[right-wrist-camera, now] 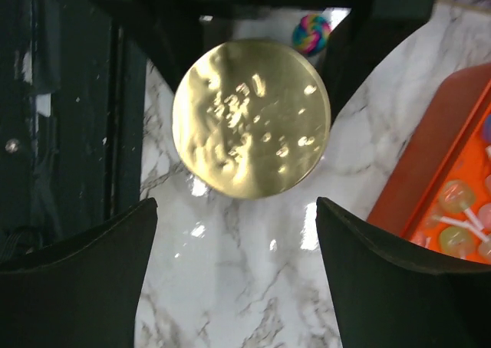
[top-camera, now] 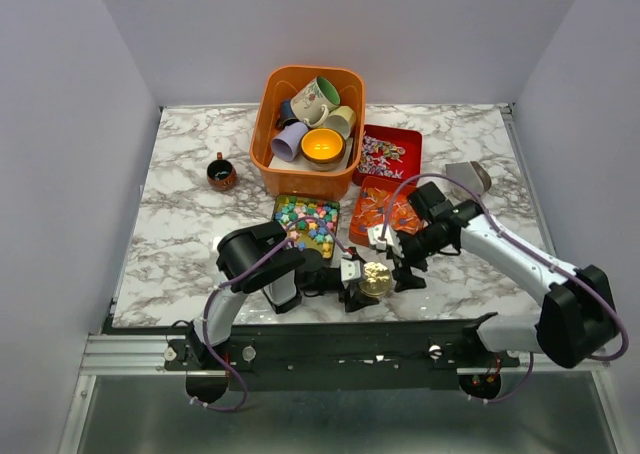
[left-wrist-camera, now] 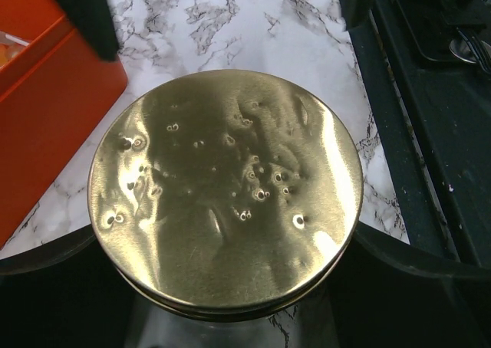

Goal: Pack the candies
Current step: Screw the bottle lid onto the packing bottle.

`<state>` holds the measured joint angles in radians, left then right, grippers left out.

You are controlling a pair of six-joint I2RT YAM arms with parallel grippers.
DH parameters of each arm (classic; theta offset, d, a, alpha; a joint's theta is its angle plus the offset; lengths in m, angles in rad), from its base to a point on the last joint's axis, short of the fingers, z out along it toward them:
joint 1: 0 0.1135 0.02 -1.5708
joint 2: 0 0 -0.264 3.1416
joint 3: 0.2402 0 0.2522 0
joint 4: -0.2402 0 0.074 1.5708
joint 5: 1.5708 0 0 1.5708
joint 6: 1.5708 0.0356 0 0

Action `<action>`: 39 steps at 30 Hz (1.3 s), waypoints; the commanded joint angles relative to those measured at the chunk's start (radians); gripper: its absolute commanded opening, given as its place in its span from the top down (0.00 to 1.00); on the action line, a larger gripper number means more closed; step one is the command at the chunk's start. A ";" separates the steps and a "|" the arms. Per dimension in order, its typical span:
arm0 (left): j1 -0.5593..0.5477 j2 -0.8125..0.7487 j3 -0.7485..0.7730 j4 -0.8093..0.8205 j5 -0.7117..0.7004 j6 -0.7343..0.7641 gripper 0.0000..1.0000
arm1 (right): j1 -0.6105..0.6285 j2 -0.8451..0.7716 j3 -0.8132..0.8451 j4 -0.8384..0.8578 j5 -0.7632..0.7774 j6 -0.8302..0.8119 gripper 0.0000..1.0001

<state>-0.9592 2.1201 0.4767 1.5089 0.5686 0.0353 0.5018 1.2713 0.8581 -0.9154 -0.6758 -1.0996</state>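
A glass jar with a dented gold lid (top-camera: 376, 277) (left-wrist-camera: 226, 187) (right-wrist-camera: 251, 118) stands near the table's front edge. My left gripper (top-camera: 368, 285) (left-wrist-camera: 226, 279) holds the jar, one finger on each side below the lid. Its fingertips are hidden under the lid. My right gripper (top-camera: 395, 262) (right-wrist-camera: 236, 233) is open just short of the jar, with only marble between its fingers. Candies lie in three trays: multicolour ones (top-camera: 307, 221), speckled ones in a red tin (top-camera: 388, 154), and lollipops of several colours in an orange-red tin (top-camera: 385, 214) (right-wrist-camera: 460, 202). One swirled candy (right-wrist-camera: 311, 34) lies beyond the jar.
An orange basket (top-camera: 272, 164) full of ceramic mugs stands at the back centre. A small dark cup (top-camera: 221, 173) sits to its left, and a grey object (top-camera: 467, 177) lies at the right. The orange-red tin's wall (left-wrist-camera: 46, 126) is close beside the jar. The black rail (left-wrist-camera: 430, 133) marks the table's near edge.
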 commanded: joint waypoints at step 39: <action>0.048 0.041 0.005 -0.076 -0.070 0.006 1.00 | 0.076 -0.145 -0.087 -0.123 -0.030 0.115 0.10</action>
<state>-0.9314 2.1201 0.4976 1.4879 0.5739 0.0330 0.5774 1.1355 0.7624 -0.9966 -0.7097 -1.0935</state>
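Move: The lid sits on the bottle about 5 cm to the right gripper's left, level with it front to back and some 2 cm below; it lies roughly 5 cm directly above the left hand point, whose fingers already hold the bottle. From the right gripper, the orange candy tray's middle is about 15 cm ahead, 2 cm left and 7 cm down; the black box of star candies is about 13 cm ahead and 22 cm left, equally low. Keep the left gripper clamped on the bottle. Reach the open right gripper about 4 cm left over the lid, dipping slightly and turning some 10 degrees counter-clockwise, pause there, then sweep it back towards the table's front edge by about 6 cm and rightward, past the lid's right side, to turn the lid clockwise, rising slightly and turning partly back at the end. Leave its fingers open. ##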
